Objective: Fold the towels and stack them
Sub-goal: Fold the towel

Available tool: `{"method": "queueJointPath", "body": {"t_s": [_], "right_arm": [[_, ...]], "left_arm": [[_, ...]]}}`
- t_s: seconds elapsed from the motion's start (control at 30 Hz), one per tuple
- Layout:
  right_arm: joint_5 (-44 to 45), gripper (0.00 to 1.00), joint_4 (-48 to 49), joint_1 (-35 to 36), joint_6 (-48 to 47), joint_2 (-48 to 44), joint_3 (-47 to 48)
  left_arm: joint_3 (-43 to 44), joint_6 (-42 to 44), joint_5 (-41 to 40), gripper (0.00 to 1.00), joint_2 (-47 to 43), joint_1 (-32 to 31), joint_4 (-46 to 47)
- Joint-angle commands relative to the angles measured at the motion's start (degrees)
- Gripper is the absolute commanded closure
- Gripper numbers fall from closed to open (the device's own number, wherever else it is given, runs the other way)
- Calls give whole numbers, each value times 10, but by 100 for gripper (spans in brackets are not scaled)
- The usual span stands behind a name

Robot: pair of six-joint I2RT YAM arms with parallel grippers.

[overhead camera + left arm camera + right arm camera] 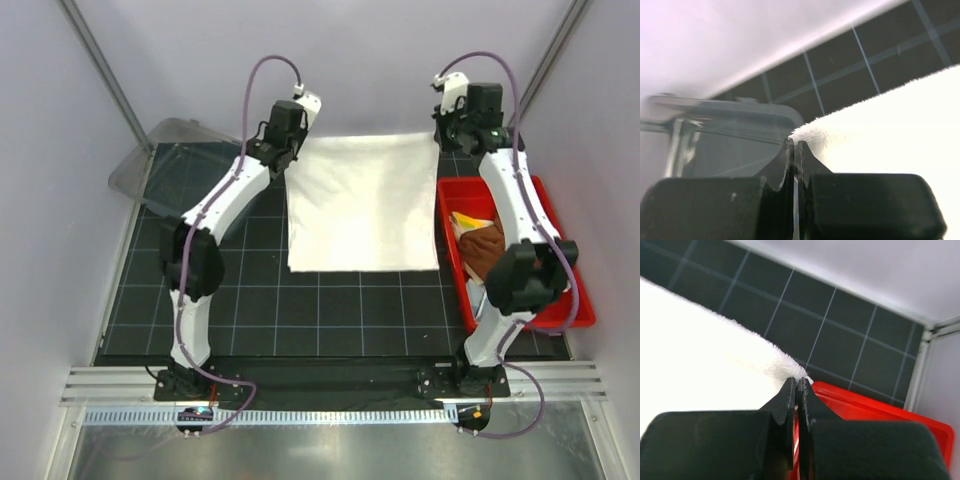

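A large cream-white towel (362,203) is spread over the black gridded mat, its far edge held up off it at the back. My left gripper (293,140) is shut on the towel's far left corner; in the left wrist view the closed tips (794,146) pinch the fluffy corner of the towel (890,130). My right gripper (447,135) is shut on the far right corner, and its tips (799,382) bite the towel's (700,350) edge. A rust-brown towel (483,250) and a yellow towel (468,220) lie bunched in the red bin. A light-blue one shows too.
The red bin (550,325) stands along the mat's right side, under the right arm, and its rim (880,412) lies just beyond the right fingertips. A clear plastic container (165,160) sits at the back left, close beside the left gripper. Grey walls enclose the table.
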Motion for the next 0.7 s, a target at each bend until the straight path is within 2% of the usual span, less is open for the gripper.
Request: {"method": "queueJointPath", "body": {"t_s": [0.0,0.1,0.33,0.43,0.53,0.67], "right_arm": [[32,99,89,3,55,-91,-32],[39,99,120,3,79,-174,-85],[8,99,97,3,102,-316,-157],[-2,99,82,4,112,-376,-181],[-29,99,44,3,115,-439,-189],[-29,99,19,4,114,-504,-186]], "left_arm": [[-41,-24,-98,100,-116,-5,85],[-93,-56,-107,100,-201,-11,95],[-195,-98,-79,100,-358,-36,70],[-229,-107,-33,100,-418,-56,30],[-257,-117,-24,100,-480,-91,-11],[-242,-163,-8,100,-516,-106,-83]]}}
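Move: My left hand and my right hand already pinch the towel's two far corners, nearly 20 cm above the table. The towel's near edge, at its middle, lies about 17 cm back, 15 cm to the right and 19 cm below my left hand; from my right hand it is 17 cm back, 15 cm left and 20 cm below. The clear bin sits roughly 19 cm left of my left hand and 3 cm ahead; the red bin is some 18 cm right of my right hand and 14 cm back. Still pinching the corners, I sweep both hands together up and back towards my bases, about 20 cm back and close to 18 cm up, with most of the rise early and then a nearly level backward pull, especially on the left. My fingertips tip upward, some 15 degrees on the left and 25 on the right, while both hands roll so their inner sides rise, and I keep the edge between them stretched. ##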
